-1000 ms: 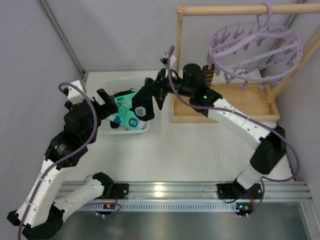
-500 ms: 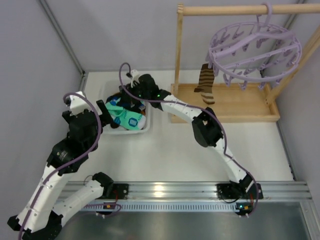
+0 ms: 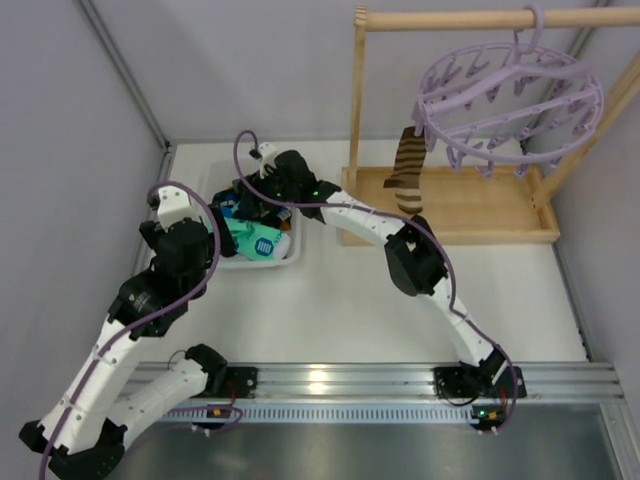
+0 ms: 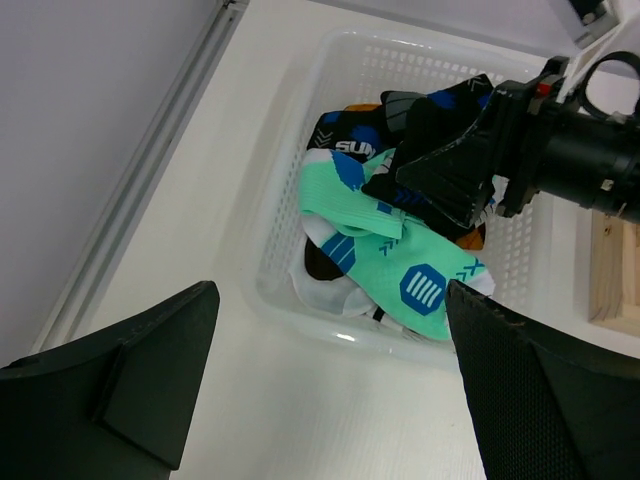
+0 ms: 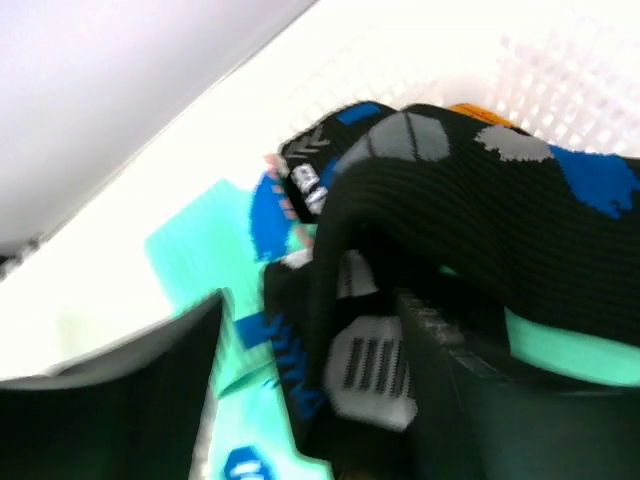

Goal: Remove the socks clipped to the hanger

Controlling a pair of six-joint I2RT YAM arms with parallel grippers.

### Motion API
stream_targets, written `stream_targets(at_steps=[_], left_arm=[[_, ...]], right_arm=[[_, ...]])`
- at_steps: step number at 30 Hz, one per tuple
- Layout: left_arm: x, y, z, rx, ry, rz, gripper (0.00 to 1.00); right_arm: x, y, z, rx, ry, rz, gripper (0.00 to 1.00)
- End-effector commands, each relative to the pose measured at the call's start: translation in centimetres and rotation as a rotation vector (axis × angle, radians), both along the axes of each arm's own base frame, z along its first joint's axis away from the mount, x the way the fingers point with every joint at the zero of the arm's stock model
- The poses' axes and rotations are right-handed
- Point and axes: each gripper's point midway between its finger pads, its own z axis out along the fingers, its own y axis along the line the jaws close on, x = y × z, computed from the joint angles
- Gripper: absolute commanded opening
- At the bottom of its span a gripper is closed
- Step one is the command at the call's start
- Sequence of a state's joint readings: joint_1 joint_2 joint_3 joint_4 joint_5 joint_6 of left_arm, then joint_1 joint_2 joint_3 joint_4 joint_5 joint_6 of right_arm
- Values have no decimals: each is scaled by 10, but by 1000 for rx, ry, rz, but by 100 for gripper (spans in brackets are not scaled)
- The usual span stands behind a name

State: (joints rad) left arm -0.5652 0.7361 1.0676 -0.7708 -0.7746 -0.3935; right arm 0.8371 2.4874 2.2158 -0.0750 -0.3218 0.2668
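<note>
The lavender hanger (image 3: pixel 510 95) hangs by its hook from the wooden rail. One brown striped sock (image 3: pixel 407 170) dangles from a clip on its left side. My right gripper (image 3: pixel 256 200) (image 5: pixel 310 335) (image 4: pixel 455 170) reaches down into the white basket (image 3: pixel 270 262) with its jaws apart. A black sock (image 5: pixel 480 190) with blue and grey marks lies loosely between them, on the pile. Teal socks (image 4: pixel 400 265) (image 3: pixel 258 240) lie underneath. My left gripper (image 4: pixel 330 310) (image 3: pixel 205 222) hovers open and empty at the basket's near-left side.
The wooden rail frame (image 3: pixel 470 18) and its tray base (image 3: pixel 480 210) stand at the back right. The basket wall (image 4: pixel 268 205) (image 5: pixel 560 80) surrounds the sock pile. Grey walls close in on the left and at the back.
My right arm has swung left from the frame into the basket with the black sock, and its jaws have parted. The left gripper has drawn back slightly toward the basket's near-left edge.
</note>
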Motion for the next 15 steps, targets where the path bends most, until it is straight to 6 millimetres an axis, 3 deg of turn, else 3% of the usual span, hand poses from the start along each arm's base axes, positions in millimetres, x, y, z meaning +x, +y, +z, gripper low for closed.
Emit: stream_targets(at_steps=[1,4,10,11,12,13,14,15], left_arm=[[-5,-1,7,-41,-37,-14,98],[-9,-2,13,-73,-62,-32,98],[-11,-19,21,-126,-74,-132,98],[-10,-27,26,-149,-90,-168,98],[-10,-44,25,-186,-82,-256,98],[-10,-53,27,-212,-92,-296,98],[-9,-64,34,-255,-120,-345,98],[-10,-84,31,-307,-112,-429,98]], right_arm=[[-27,-7,120,139,-142,43,73],[-43,-21,151,173,-167,64,84],[-77,-59,188,177,-199,75,91],[-88,-76,215,206,-232,61,93],[-96,-86,192,164,-200,60,99],[-102,-97,194,158,-205,51,99],[-118,-117,217,179,-233,47,99],[-128,-130,191,133,-194,46,99]])
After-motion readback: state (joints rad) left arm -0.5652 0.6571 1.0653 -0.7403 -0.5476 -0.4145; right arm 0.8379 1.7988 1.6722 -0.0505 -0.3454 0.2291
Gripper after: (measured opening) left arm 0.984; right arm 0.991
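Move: The right hand, part open, is over the white tray. Its next thing, the striped sock on the hanger, is about 33 cm to its right, 3 cm back and 14 cm higher. The black sock it brought is some 6 cm below and 3 cm ahead; the teal sock lies about 6 cm back, 2 cm right and 7 cm below. From the left hand the striped sock is about 42 cm right and 14 cm ahead, roughly level. Up and out of the tray goes the right hand, rising about 17 cm while travelling some 10 cm right and nearly as far back, leaving the black sock for the striped one on the hanger. Its fingers spread from half open to fully open, the wrist barely turning. Late on, the empty left hand swings about 3 cm right, twisting slightly clockwise. ##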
